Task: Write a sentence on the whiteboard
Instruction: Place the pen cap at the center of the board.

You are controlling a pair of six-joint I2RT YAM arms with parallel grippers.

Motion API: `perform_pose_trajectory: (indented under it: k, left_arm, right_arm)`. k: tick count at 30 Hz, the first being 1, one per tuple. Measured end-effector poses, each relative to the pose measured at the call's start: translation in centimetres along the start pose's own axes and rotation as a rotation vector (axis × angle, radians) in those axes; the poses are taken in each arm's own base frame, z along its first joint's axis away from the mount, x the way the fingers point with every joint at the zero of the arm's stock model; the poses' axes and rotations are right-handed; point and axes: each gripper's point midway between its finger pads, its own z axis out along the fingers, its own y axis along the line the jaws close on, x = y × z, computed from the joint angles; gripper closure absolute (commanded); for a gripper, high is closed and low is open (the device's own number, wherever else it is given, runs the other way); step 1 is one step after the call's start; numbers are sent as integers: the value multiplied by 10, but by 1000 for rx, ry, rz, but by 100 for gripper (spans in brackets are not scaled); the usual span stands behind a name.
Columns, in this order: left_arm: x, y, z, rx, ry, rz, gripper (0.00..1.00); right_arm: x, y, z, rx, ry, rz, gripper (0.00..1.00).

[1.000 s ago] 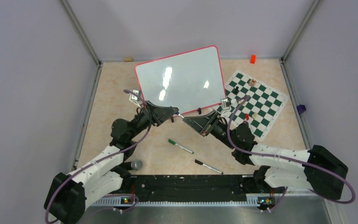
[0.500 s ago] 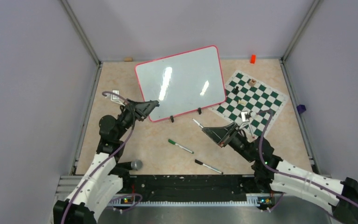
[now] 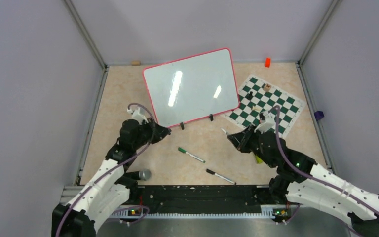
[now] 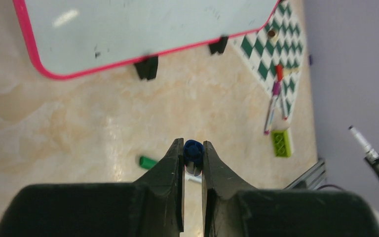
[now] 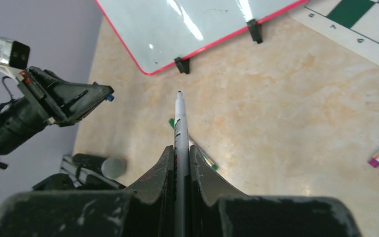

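The whiteboard (image 3: 192,86), glossy white in a red frame, stands propped on two black feet at the back of the table. Its face (image 4: 143,24) shows only glare and faint specks; the sentence is out of view. My left gripper (image 3: 165,131) hovers just off the board's near left corner, shut on a small blue marker cap (image 4: 193,150). My right gripper (image 3: 229,136) is near the chess mat, shut on a white marker (image 5: 179,118). The marker's bare tip points toward the board's foot (image 5: 179,64).
A green marker (image 3: 191,154) and a black marker (image 3: 221,176) lie on the table between the arms. A microphone (image 3: 143,174) rests by the left base. The green-and-white chess mat (image 3: 271,106) lies to the right, with a pink marker (image 4: 272,106) and a green brick (image 4: 281,143).
The two grippers met tip to tip at the board's near edge, then drew apart. The left one went left with the cap, the right one right and toward the table's near edge with the marker.
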Motion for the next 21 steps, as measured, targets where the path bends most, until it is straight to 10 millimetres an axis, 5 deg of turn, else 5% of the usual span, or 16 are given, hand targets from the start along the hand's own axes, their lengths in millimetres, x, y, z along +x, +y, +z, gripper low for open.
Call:
perform_pose_trajectory:
  k: [5, 13, 21]
  left_arm:
    - [51, 21, 3, -124, 149, 89, 100]
    - [72, 58, 2, -239, 180, 90, 100]
    - [99, 89, 4, -321, 253, 71, 100]
  right_arm:
    - [6, -13, 5, 177, 115, -105, 100]
    - [37, -47, 8, 397, 298, -218, 100]
    - [31, -48, -4, 404, 257, -111, 100]
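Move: My left hand still grips the blue pen cap over the bare table I sink to, roughly 18 cm below and 5 cm back. From that hand, the green pen's middle is about 9 cm right and 5 cm back, the whiteboard's nearer clip 9 cm ahead and 4 cm right, and the whiteboard's centre 31 cm ahead and 8 cm right. That bare patch lies some 24 cm left of my right hand, 1 cm back and 23 cm down. I lower my left hand about 12 cm and draw it back 4 or 5 cm, away from the whiteboard and down beside the green pen's cap end, tipping the fingers some 25 degrees further down while they stay shut on the blue cap. My right hand, keeping its uncapped pen, sinks about 6 cm, rises slightly, drifts 2 cm right and also tips down. ##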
